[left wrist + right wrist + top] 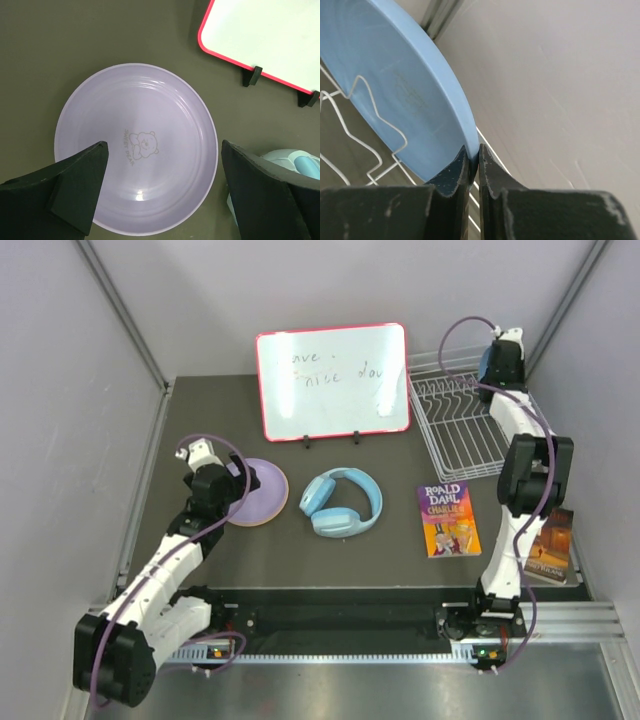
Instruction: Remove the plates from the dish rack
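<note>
The lavender-purple plate (262, 488) lies flat on the dark table at the left; a tan-orange edge (262, 524) shows under its near rim. My left gripper (226, 490) hovers over it, open and empty. In the left wrist view the plate (136, 147) with its bear print fills the space between the spread fingers of the gripper (162, 165). The white wire dish rack (465, 425) stands at the back right. My right gripper (497, 358) is at its far corner, shut on the rim of the upright light blue plate (395, 85), which stands among the rack wires (365, 145). No pink plate shows.
A red-framed whiteboard (333, 380) stands at the back centre, also in the left wrist view (265, 35). Light blue headphones (342, 502) lie just right of the plate. A purple book (448, 518) and a dark book (550, 545) lie near the right arm. Grey walls close in.
</note>
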Robot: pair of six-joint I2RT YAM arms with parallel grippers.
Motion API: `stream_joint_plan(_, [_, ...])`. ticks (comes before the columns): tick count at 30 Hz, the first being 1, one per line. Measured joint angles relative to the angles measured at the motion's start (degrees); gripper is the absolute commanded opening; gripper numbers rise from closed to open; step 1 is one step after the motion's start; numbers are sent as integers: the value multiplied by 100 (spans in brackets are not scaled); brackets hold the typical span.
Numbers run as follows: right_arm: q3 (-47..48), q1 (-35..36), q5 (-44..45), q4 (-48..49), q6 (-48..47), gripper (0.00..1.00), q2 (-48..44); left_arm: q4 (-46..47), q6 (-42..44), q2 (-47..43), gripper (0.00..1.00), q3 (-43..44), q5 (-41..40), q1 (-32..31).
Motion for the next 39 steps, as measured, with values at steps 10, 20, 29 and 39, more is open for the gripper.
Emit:
stream_joint_plan(10, [-1486,636,2015,2979,-1596,0,-721,9,4,70,99,-52,20,0])
stream_joint_plan(20, [-2728,1447,2850,4227,-2350,0,-2446,-2,76,-317,99,-50,457,2])
stream_joint_plan(29, [-2734,2153,490,-186,1172,0,-5125,555,-227,-570,99,-28,1919,0])
stream_joint_plan(39, [-4140,2262,-2868,-1808,3204,0,-6389,1974,-861,-568,99,-411,2743,-358])
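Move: The right hand already pinches the blue plate's rim at the rack's far right. The headphones, beside which it is to be handed over, lie about 42 cm left, 30 cm back and 17 cm below; the rack's middle is 15 cm left and 9 cm back, the Roald Dahl book 23 cm left and 33 cm back. From the left hand the blue plate is some 62 cm right and 27 cm ahead; the purple plate lies straight below, 14 cm down. Right hand arcs the held plate up then down, 35 cm back-left, towards the open left hand rising rightward. ##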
